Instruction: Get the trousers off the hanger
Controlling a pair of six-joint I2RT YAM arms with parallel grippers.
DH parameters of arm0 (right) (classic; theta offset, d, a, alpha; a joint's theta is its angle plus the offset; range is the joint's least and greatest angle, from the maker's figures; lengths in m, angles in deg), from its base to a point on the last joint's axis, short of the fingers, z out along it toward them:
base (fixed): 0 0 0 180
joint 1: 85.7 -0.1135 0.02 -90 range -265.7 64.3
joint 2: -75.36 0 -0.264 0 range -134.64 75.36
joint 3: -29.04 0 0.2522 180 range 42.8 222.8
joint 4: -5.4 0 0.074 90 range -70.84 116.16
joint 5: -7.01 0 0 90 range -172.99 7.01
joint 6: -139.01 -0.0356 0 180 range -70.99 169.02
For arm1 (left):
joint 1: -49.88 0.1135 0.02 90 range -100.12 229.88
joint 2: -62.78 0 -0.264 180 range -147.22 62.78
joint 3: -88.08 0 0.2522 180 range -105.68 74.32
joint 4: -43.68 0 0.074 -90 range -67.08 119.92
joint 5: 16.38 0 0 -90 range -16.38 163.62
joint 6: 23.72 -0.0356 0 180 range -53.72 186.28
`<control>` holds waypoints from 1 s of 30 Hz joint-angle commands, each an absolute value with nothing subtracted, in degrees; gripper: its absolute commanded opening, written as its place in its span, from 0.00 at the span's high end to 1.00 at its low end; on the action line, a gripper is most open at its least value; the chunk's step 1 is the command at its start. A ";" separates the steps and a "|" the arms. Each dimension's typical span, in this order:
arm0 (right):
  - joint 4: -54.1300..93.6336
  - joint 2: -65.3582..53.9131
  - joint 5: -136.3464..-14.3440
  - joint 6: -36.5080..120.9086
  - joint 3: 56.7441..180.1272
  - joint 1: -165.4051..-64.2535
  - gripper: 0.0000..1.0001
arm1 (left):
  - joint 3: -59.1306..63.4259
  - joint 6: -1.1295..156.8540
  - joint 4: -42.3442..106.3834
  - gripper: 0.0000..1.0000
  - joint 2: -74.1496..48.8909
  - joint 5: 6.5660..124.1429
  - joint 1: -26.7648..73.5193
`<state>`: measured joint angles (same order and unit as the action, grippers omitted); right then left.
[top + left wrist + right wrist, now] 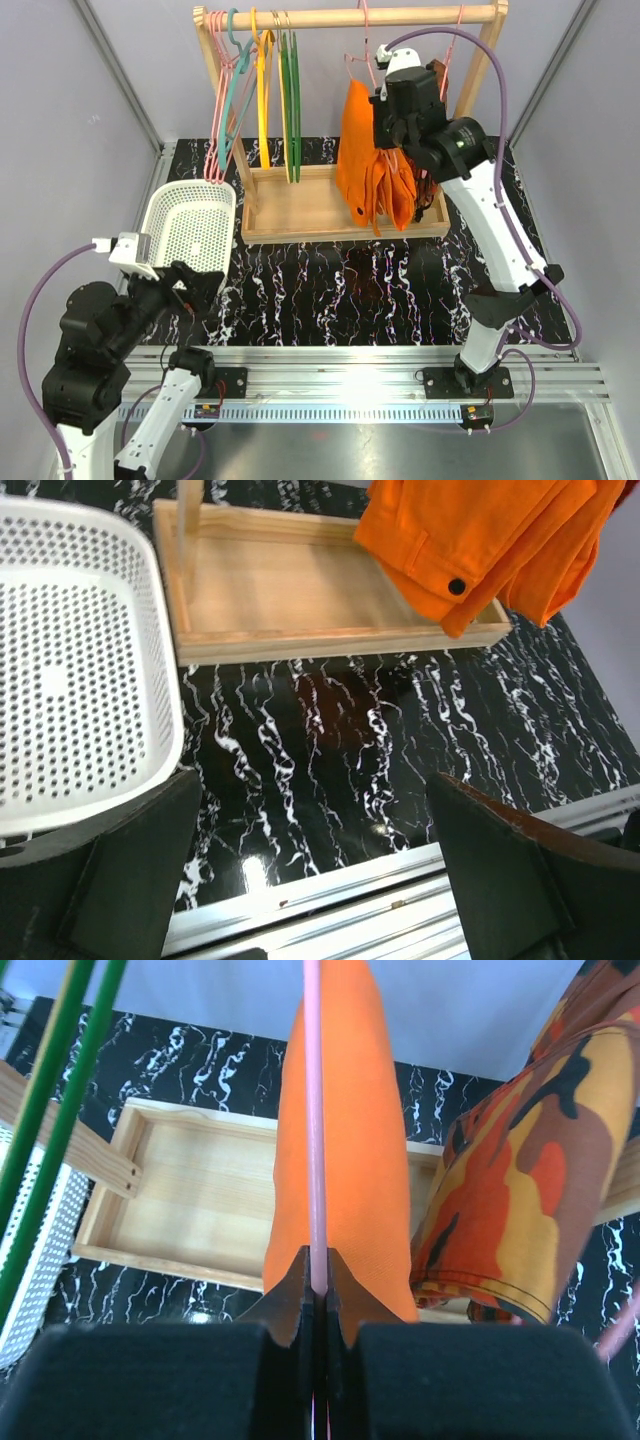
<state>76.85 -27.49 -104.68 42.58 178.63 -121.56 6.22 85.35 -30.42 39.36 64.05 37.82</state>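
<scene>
The bright orange trousers (pixel 356 150) hang folded over the thin pink hanger (pixel 365 30) on the wooden rail at the back. My right gripper (pixel 397 122) is up beside them, and in the right wrist view it (pixel 318 1285) is shut on the hanger's pink wire (pixel 314 1110), with the trousers (pixel 345 1130) right behind the wire. My left gripper (pixel 200 283) hovers high at the front left, wide open and holding nothing (pixel 310 810); the trousers (pixel 470 535) show at the top right of the left wrist view.
A camouflage garment (pixel 520 1180) hangs just right of the trousers. Green, yellow, teal and pink hangers (pixel 265 90) crowd the rail's left half. The wooden rack base (pixel 300 205) lies beneath. A white perforated basket (pixel 190 225) stands at the left, close to my left gripper.
</scene>
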 commanded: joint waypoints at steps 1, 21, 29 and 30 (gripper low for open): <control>69.78 -26.42 -105.22 42.25 187.37 -121.82 1.00 | 2.78 82.19 -23.79 0.01 36.85 54.29 39.76; 62.48 -14.65 -96.97 37.60 180.54 -122.53 1.00 | 6.29 80.79 -11.82 0.01 34.92 44.76 39.07; 63.19 -5.96 -93.63 36.36 171.40 -124.20 1.00 | 9.45 76.83 -12.45 0.01 30.87 56.92 28.87; 63.10 -5.16 -93.36 35.49 170.25 -124.29 1.00 | 10.24 77.09 -11.14 0.01 31.57 56.05 28.87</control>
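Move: The right hand already pinches the near side of the pink hanger. The orange trousers' middle lies about 5 cm ahead, 2 cm left and 10 cm below it, with the rail some 5 cm ahead and 16 cm up. The patterned trousers hang 9 cm right, 4 cm ahead and 8 cm lower; the green hangers 18 cm left, 6 cm ahead and 4 cm higher. From the left hand, the orange trousers are about 32 cm ahead and 33 cm right, roughly level. Keeping its pinch on the pink hanger, the right hand lifts it about 4 cm, nearly straight up at first, then draws it back some 9 cm towards the robot while still rising a little, its left side rolling up and the hand turning slightly counter-clockwise. The left hand, open and touching nothing, climbs about 7 cm while going right and swinging some 20 degrees clockwise, then reaches forward and sinks about 4 cm, coming nearer the orange trousers. ##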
